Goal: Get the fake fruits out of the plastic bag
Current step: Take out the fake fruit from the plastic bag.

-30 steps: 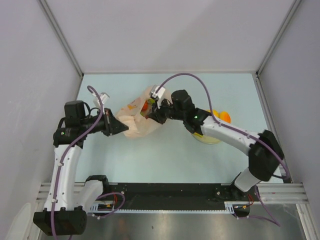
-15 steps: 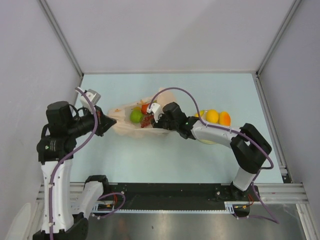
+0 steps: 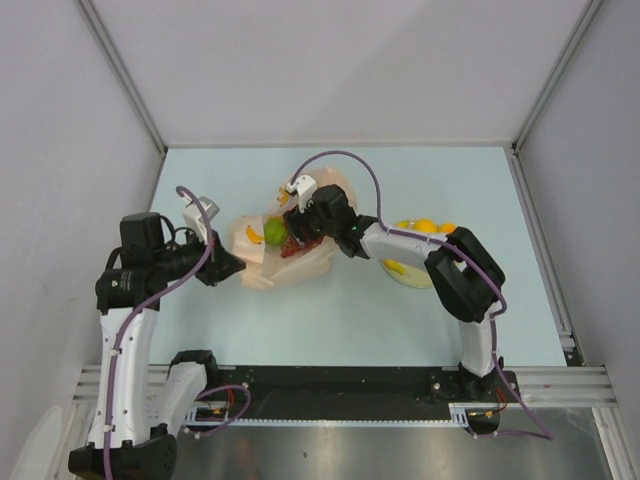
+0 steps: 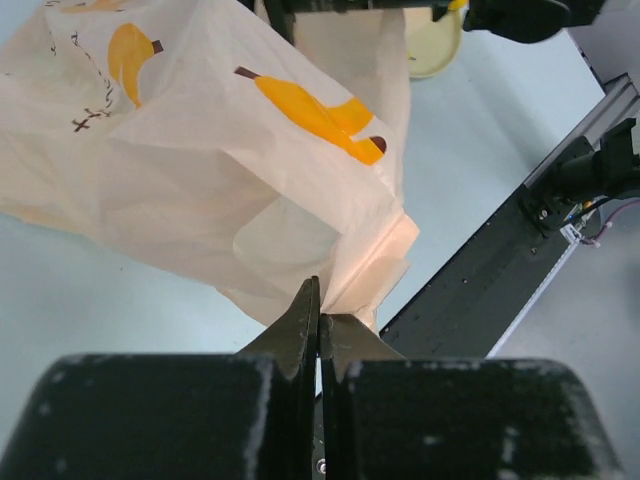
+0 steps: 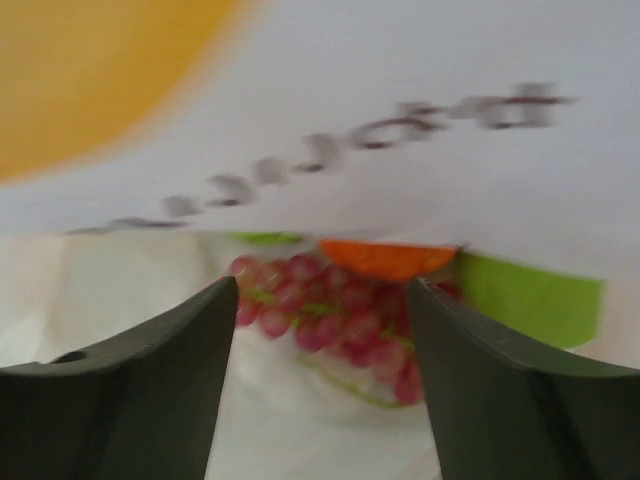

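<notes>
The peach plastic bag [image 3: 262, 268] lies crumpled at mid-table, with banana prints showing on it [image 4: 200, 150]. My left gripper [image 3: 232, 268] is shut on the bag's folded corner [image 4: 322, 318]. In the bag's mouth lie a green apple [image 3: 273, 232] and a dark red grape bunch [image 3: 295, 247]. My right gripper [image 3: 300, 225] reaches into that mouth, open. In its wrist view the grapes [image 5: 330, 310] sit just ahead between the fingers [image 5: 130, 400], apart from them. An orange fruit [image 5: 390, 258] and the green apple [image 5: 530, 295] lie behind, under the bag's upper sheet [image 5: 400, 150].
A cream plate [image 3: 415, 278] sits right of the bag, partly under the right arm. A lemon [image 3: 425, 226] and an orange fruit [image 3: 447, 228] lie at its far side. Grey walls close the back and sides; a black rail [image 4: 480, 270] runs along the near edge.
My right gripper has opened and pushed down into the bag's mouth. The left gripper, still pinching the bag, has turned a little but barely moved.
</notes>
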Controlling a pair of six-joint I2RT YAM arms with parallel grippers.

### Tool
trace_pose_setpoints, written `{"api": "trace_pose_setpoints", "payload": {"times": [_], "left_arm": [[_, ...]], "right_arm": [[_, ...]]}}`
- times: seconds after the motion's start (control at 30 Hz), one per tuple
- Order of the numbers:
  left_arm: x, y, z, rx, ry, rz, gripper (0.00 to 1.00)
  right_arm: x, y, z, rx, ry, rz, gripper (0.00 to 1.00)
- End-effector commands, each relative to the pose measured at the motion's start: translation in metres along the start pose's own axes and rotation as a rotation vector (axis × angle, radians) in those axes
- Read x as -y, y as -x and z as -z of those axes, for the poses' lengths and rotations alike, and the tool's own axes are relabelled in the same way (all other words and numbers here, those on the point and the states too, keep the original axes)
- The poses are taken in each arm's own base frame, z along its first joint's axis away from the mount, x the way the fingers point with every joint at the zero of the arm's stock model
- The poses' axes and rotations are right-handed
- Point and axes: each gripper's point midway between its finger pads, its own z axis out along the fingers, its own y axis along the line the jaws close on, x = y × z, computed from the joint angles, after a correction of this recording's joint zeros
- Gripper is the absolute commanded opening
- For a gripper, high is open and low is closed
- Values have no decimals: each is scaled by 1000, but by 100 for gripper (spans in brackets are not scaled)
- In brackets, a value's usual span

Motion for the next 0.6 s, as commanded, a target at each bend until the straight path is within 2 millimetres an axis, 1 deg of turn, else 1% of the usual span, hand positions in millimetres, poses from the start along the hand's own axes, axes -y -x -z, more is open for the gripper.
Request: {"api": "trace_pose_setpoints", "payload": {"times": [0.0,0.03,0.07,0.1,0.13,0.17,0.2,0.23,0.27,0.3,0.33,0.37,0.43,0.47,0.5,0.57], "left_arm": [[7,6,1,27,-42,-27,0],[8,4,1,19,-47,-21,0],[9,3,2,14,-49,-17,0],[11,3,3,15,-55,-22,0],[13,2,3,8,-60,-13,0],[15,1,4,6,-70,-10,0],[17,0,4,0,-81,-6,0],[18,-1,5,-1,-83,1,0],[19,-1,4,-2,-91,8,0],[18,-3,2,-10,-97,22,0],[17,-3,1,-15,-101,31,0],[16,-3,0,-17,-103,35,0],[14,-2,-2,-21,-102,31,0],[13,-1,-3,-21,-100,30,0],[13,-2,-3,-22,-100,32,0],[12,-2,-4,-24,-99,35,0]], "right_arm": [[43,30,-18,80,-160,-62,77],[47,22,-24,66,-170,-68,80],[50,21,-27,64,-182,-73,84],[54,20,-30,60,-195,-92,85],[56,24,-32,70,-202,-100,87],[58,18,-38,57,-204,-105,89],[58,12,-42,43,-204,-110,90],[56,19,-46,54,-193,-111,90],[56,9,-53,35,-189,-118,90],[54,7,-56,29,-184,-128,90],[54,12,-60,40,-181,-136,90],[54,2,-68,23,-180,-141,91],[52,-2,-75,17,-157,-138,92],[50,1,-78,21,-151,-132,93],[50,-9,-84,1,-151,-131,94],[53,-14,-86,-14,-159,-122,94]]}}
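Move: The right hand, inside the bag mouth, is going for the orange-red fruit, roughly 7 cm ahead, 2 cm to the left and 6 cm below. The grapes lie nearer, about 3 cm ahead, 1 cm left and 8 cm down; the round green fruit is some 4 cm ahead, 5 cm left and 6 cm lower. From the left hand, which holds the bag's rim, the orange-red fruit is around 21 cm ahead, 11 cm right and 20 cm down. Forward and down into the bag, the right hand reaches about 8 cm ahead and sinks some 4.5 cm, quick at first and dropping faster at the end, passing over the grapes towards the orange-red fruit. The wrist swings about 10 degrees clockwise and the part-open fingers spread nearly wide, one to either side of the fruit, while the left hand's shut fingers keep pinching the bag's rim. ##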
